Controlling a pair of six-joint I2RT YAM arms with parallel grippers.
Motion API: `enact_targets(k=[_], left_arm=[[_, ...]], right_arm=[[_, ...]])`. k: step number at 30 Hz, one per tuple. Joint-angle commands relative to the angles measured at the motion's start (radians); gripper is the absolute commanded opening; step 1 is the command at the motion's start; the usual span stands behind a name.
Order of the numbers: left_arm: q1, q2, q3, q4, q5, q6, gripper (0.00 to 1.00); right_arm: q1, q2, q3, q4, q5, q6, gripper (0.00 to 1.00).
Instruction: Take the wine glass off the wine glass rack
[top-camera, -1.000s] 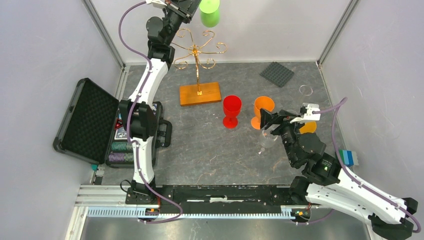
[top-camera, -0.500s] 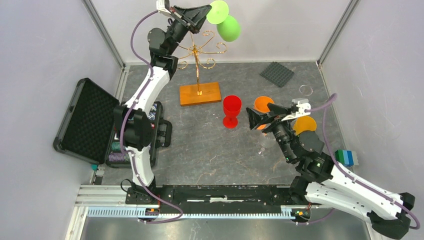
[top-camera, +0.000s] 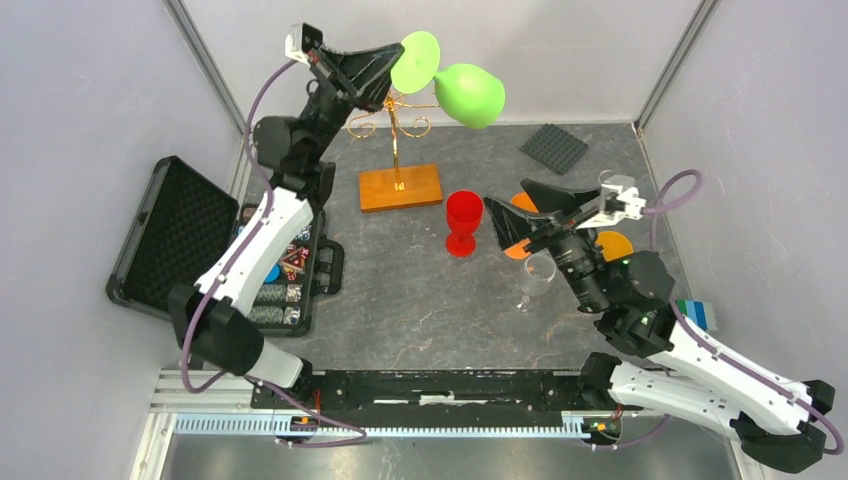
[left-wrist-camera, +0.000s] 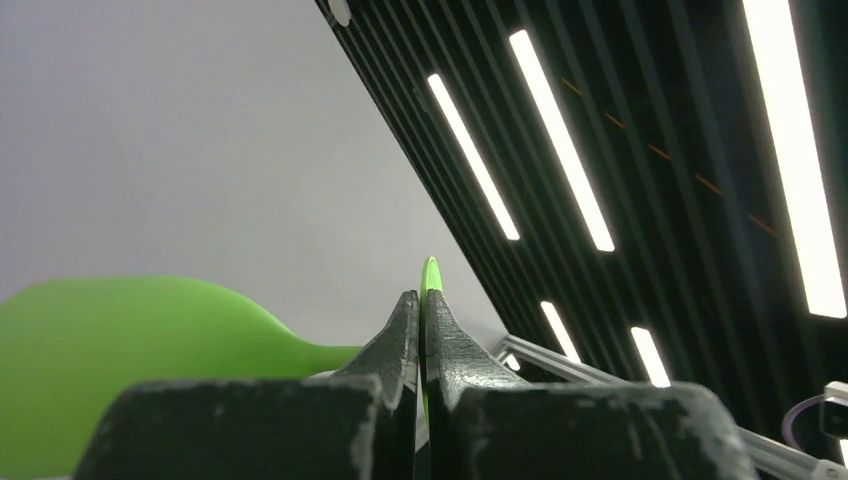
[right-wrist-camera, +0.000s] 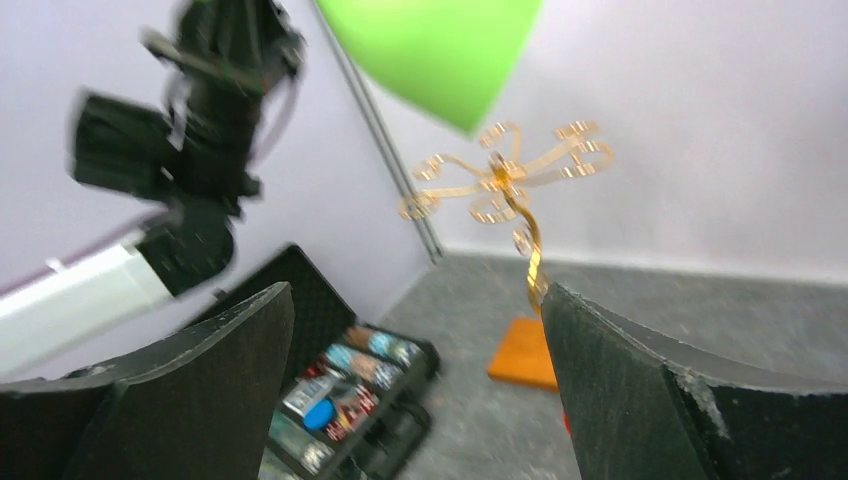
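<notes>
The green wine glass (top-camera: 468, 94) lies tilted on its side in the air, up and to the right of the top of the gold wine glass rack (top-camera: 396, 108), and is off the scrolled arms. My left gripper (top-camera: 388, 72) is shut on the glass's flat foot (top-camera: 414, 61). In the left wrist view the foot's edge (left-wrist-camera: 431, 272) sticks out between the shut gripper (left-wrist-camera: 421, 300), with the bowl (left-wrist-camera: 130, 340) to the left. My right gripper (top-camera: 510, 205) is wide open and holds nothing, over the table to the right of the rack. In its view (right-wrist-camera: 418, 295) I see the rack (right-wrist-camera: 505, 180) and the green bowl (right-wrist-camera: 440, 50).
A red glass (top-camera: 463, 218), an orange glass (top-camera: 519, 250) partly behind my right gripper and a clear glass (top-camera: 537, 275) stand mid-table. The rack's wooden base (top-camera: 400, 187) sits behind them. An open black case (top-camera: 190, 240) lies left, a dark grey mat (top-camera: 553, 147) back right.
My left arm has raised the green glass, already off the rack, and brought it nearer to me, turning it. My right gripper has opened wider and risen, turning toward the rack.
</notes>
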Motion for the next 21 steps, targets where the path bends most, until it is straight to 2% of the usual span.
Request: enact_targets(k=[1,13,17,21], left_arm=[[-0.017,-0.116,-0.110,0.053,-0.060,-0.156,0.02],[-0.053,-0.287,-0.286,0.134,-0.082,-0.295,0.02],[-0.053,-0.324,-0.313,0.138,-0.084,-0.300,0.02],[-0.053,-0.346,-0.334,0.139,-0.086,-0.309,0.02]], right_arm=[[0.002,-0.011,0.074,0.143,-0.116,-0.052,0.98],[-0.007,0.125,0.230,0.168,-0.198,-0.041,0.98],[-0.027,0.185,0.278,0.166,-0.263,-0.005,0.98],[-0.077,0.208,0.246,0.263,-0.401,0.059,0.98]])
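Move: The green wine glass is off the rack already, its foot pinched by the left hand; its bowl hangs about 8 cm ahead of the open right gripper, 5 cm to its left and 13 cm above. From the left hand, the right gripper is some 12 cm back, 14 cm right and 18 cm below. The rack's hub lies about 18 cm straight ahead of the left hand, 27 cm below. The red glass stands roughly 13 cm ahead of the right hand, 2 cm left and 35 cm below. The green glass is carried bowl-first back from above the rack, about 9 cm and slightly left, slowing to a near stop, as the left hand keeps its pinch and turns a little clockwise. The right hand, fingers staying wide open, rises some 9 cm to the bowl's level, then shifts left towards the bowl, its fingers tipping up about 10 degrees and turning a little counter-clockwise. ##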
